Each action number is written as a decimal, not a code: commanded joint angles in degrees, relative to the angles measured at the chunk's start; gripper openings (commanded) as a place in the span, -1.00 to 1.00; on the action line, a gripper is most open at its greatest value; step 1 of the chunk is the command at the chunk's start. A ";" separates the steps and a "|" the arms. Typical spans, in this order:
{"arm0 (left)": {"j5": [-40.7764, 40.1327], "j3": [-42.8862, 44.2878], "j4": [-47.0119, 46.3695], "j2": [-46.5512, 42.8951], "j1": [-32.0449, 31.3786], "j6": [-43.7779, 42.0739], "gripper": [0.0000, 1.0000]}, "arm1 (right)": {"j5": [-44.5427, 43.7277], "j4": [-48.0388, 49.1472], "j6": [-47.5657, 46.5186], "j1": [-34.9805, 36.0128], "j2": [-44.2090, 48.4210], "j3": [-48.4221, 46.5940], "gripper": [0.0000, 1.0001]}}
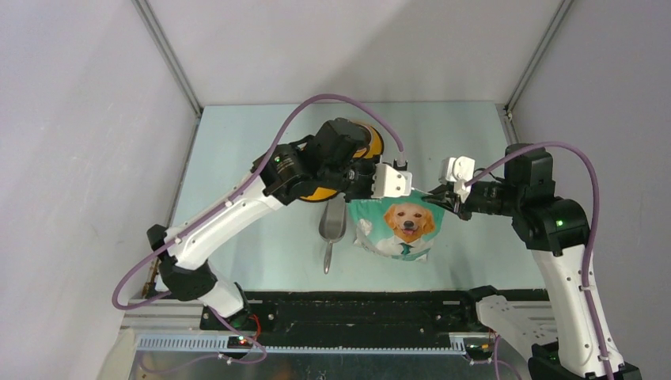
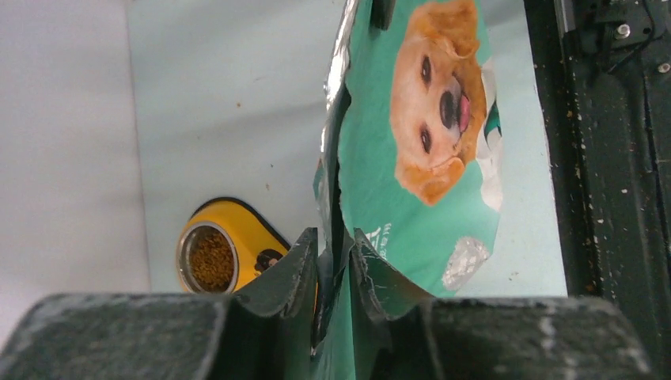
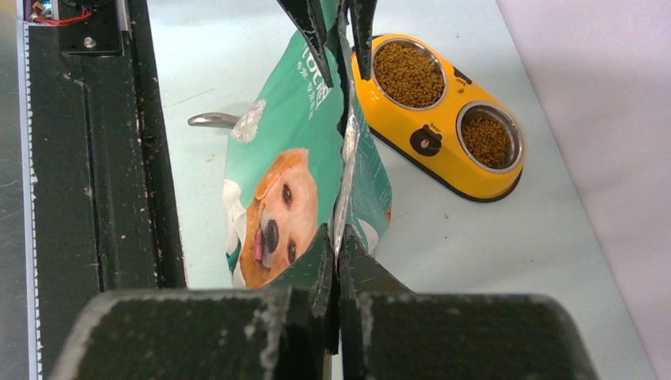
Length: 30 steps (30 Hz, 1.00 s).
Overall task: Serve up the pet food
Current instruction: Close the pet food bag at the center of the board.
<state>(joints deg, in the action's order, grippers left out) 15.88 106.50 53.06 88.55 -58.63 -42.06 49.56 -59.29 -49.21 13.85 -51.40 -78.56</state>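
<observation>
The pet food is brown kibble filling both steel cups (image 3: 407, 73) (image 3: 486, 140) of a yellow double bowl (image 3: 443, 162). One filled cup (image 2: 211, 260) also shows in the left wrist view. The teal-and-white dog-print bag (image 1: 399, 226) stands upright between the arms. My right gripper (image 3: 339, 237) is shut on the right end of the bag's top edge (image 3: 345, 150). My left gripper (image 2: 334, 237) straddles the left end of that edge, its jaws a little apart and the foil lip between them. From above, the left gripper (image 1: 396, 190) and right gripper (image 1: 447, 196) face each other over the bag.
A grey metal scoop (image 1: 332, 229) lies on the pale table left of the bag, handle toward the arm bases. The yellow bowl (image 1: 372, 142) sits behind the bag, mostly hidden by the left arm. A black rail (image 1: 356, 309) runs along the near edge.
</observation>
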 commanded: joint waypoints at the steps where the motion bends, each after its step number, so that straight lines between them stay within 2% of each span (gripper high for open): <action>1: -3.65 2.52 7.19 1.66 0.80 -2.12 -0.63 | 0.00 0.69 0.47 0.64 0.80 -0.93 -1.00; 2: -3.86 2.28 7.48 1.59 0.80 -2.79 -0.68 | -0.34 0.60 0.62 0.74 0.71 -0.91 -1.00; 3: -4.15 2.25 8.06 1.60 0.76 -3.95 -0.90 | -0.52 0.63 0.70 0.85 0.69 -0.89 -1.00; 5: -5.15 2.26 8.24 1.48 0.79 -4.82 -0.99 | -0.98 0.64 0.78 1.09 0.76 -0.95 -1.00; 11: -8.26 2.57 8.42 0.49 0.88 -6.14 -1.00 | -2.20 0.71 1.19 1.42 1.06 -0.89 -1.00; 13: -12.28 2.49 7.21 0.46 0.83 -5.48 -0.92 | -2.67 0.67 1.15 1.48 1.23 -0.91 -1.00; 14: -14.67 2.13 5.98 0.34 0.86 -5.39 -0.74 | -2.88 0.71 1.19 1.56 1.26 -0.90 -1.00; 16: -17.17 0.82 5.70 -0.36 0.94 -6.47 -0.53 | -3.01 0.67 1.33 1.71 1.46 -0.89 -1.00; 18: -17.25 -0.05 6.79 -0.99 0.89 -8.10 -0.51 | -3.11 0.66 1.58 2.11 1.43 -0.89 -1.00; 19: -17.22 -0.50 7.28 -1.34 0.84 -8.68 -0.59 | -3.52 0.82 1.79 2.30 1.36 -0.93 -1.00; 20: -17.01 -0.59 8.39 -1.40 0.91 -9.93 -0.89 | -3.78 1.10 1.95 2.78 1.23 -0.94 -1.00; 22: -16.51 -0.47 10.49 -1.38 0.90 -11.38 -0.99 | -4.86 1.62 2.93 3.63 1.05 -0.90 -1.00; 26: -16.63 -0.24 11.69 -1.80 1.05 -12.19 -1.00 | -6.60 1.97 3.56 4.75 0.87 -0.89 -1.00; 30: -22.24 -1.04 9.22 -1.91 1.06 -10.57 -0.99 | -7.54 1.98 3.84 5.55 0.94 -0.91 -1.00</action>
<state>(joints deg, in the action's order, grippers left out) 6.00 106.54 59.72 88.92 -59.16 -51.59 43.51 -57.71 -46.96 18.72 -51.37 -78.54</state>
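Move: The left fingers, slightly open, straddle the pet food bag's mouth edge; their next pinch spot is about 1 cm left and 1 cm below, level fore and aft. The scoop lies roughly 14 cm left and the yellow bowl tray some 13 cm left and 18 cm ahead, both about 28 cm lower. From the right hand, that pinch spot is about 7 cm left, 1 cm ahead and 2 cm lower. Work the left gripper leftward along the bag's mouth, away from the right gripper, in two short steps totalling about 3 cm, with some 2 cm forward and down. Pinch the edge shut, part the fingers a little to shift, then pinch again farther along, tipping the fingertips some 10 degrees steeper down. Keep the right gripper still, holding its end of the mouth. ##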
